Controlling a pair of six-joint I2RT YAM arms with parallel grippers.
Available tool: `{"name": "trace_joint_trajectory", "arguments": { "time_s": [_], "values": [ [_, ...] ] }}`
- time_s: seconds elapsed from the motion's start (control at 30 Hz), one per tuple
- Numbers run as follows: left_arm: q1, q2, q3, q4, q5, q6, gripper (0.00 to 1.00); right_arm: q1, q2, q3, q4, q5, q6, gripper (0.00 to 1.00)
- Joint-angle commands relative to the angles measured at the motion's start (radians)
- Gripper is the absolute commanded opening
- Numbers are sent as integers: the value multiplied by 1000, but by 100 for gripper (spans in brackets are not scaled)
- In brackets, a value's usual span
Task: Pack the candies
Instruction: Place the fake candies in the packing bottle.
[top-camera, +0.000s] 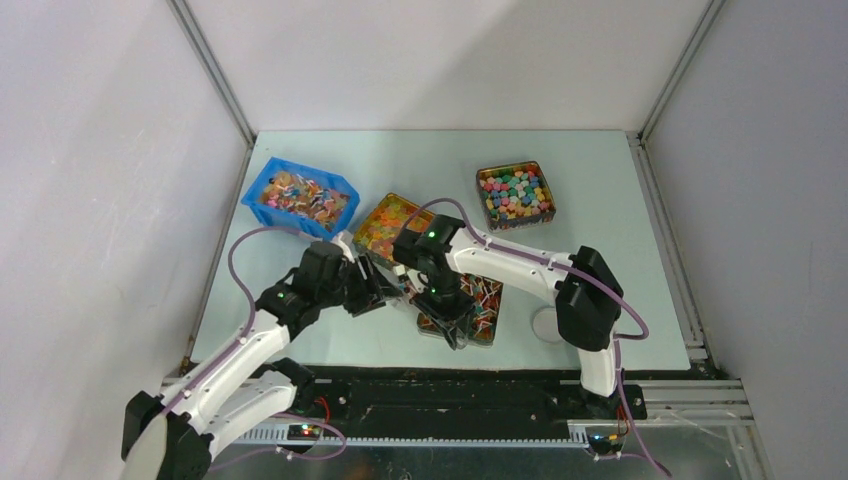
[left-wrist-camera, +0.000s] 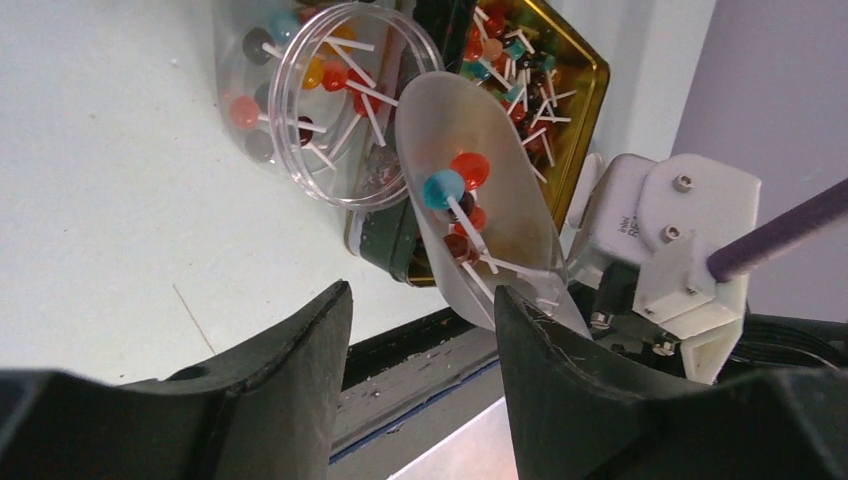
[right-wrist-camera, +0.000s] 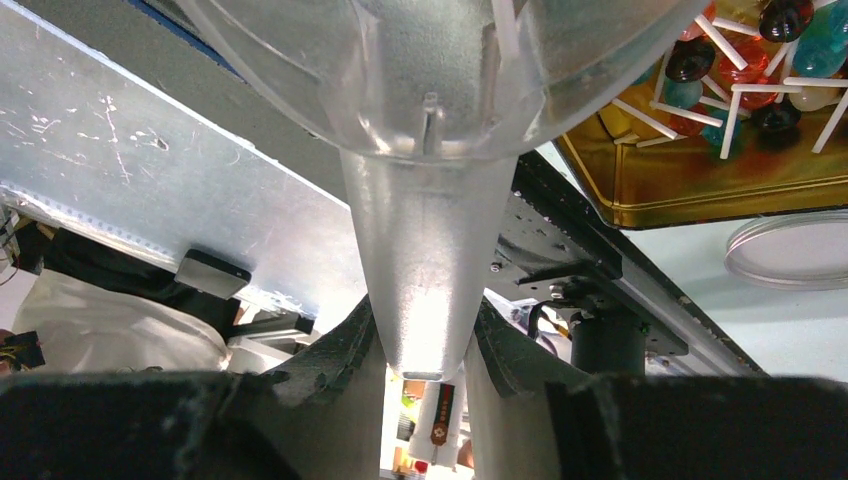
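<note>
The candies (left-wrist-camera: 468, 170) are small lollipops with red, blue and dark heads on thin white sticks. A few lie in a clear plastic scoop (left-wrist-camera: 500, 190), and my right gripper (right-wrist-camera: 422, 310) is shut on the scoop's handle (right-wrist-camera: 430, 250). The scoop's mouth points at a clear round jar (left-wrist-camera: 330, 170) that stands upright with several candies inside. More candies fill a gold tin (left-wrist-camera: 575, 90) behind the scoop. My left gripper (left-wrist-camera: 420, 290) is open just short of the jar and scoop, with nothing between its fingers. In the top view only the right gripper is over the tin (top-camera: 488, 300); the left is just left of it.
A blue bin (top-camera: 300, 195) of mixed sweets stands at the back left. A gold tin (top-camera: 385, 228) of yellow sweets is beside it, and another tin (top-camera: 515, 192) of coloured sweets is at the back right. A clear round lid (top-camera: 548, 325) lies right of the lollipop tin.
</note>
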Motion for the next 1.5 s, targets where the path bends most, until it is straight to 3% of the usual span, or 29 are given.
{"name": "trace_joint_trajectory", "arguments": {
  "time_s": [0.0,0.47,1.47],
  "values": [
    [2,2,-10,68,28,-33,58,4,2,41,-10,-15,-2,0],
    [-42,52,-26,73,-2,-31,42,-6,-21,48,11,2,19,0],
    [-77,126,17,81,-24,-17,32,-58,-97,90,29,68,51,0]
  ]
}}
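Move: Just right of the left hand, about 5 cm off and level with it in reach and height, lies the scoop's load of lollipops; from the right hand, which holds the handle, it is some 9 cm ahead and 10 cm left. The packing bottle stands about 2 cm ahead, 6 cm right of and 6 cm below the left hand. The lollipop tray is 6 cm ahead, 2 cm right of and 10 cm below the right hand. Sinking about 2 cm and easing right towards the loaded scoop, the left hand narrows its fingers to roughly half their gap without gripping, one finger seeming to press on the scoop's near rim. The right hand keeps its hold on the handle, first staying in place, then carrying the scoop about 2 cm forward and nearly as much up, feeding its tip over the bottle's mouth. ##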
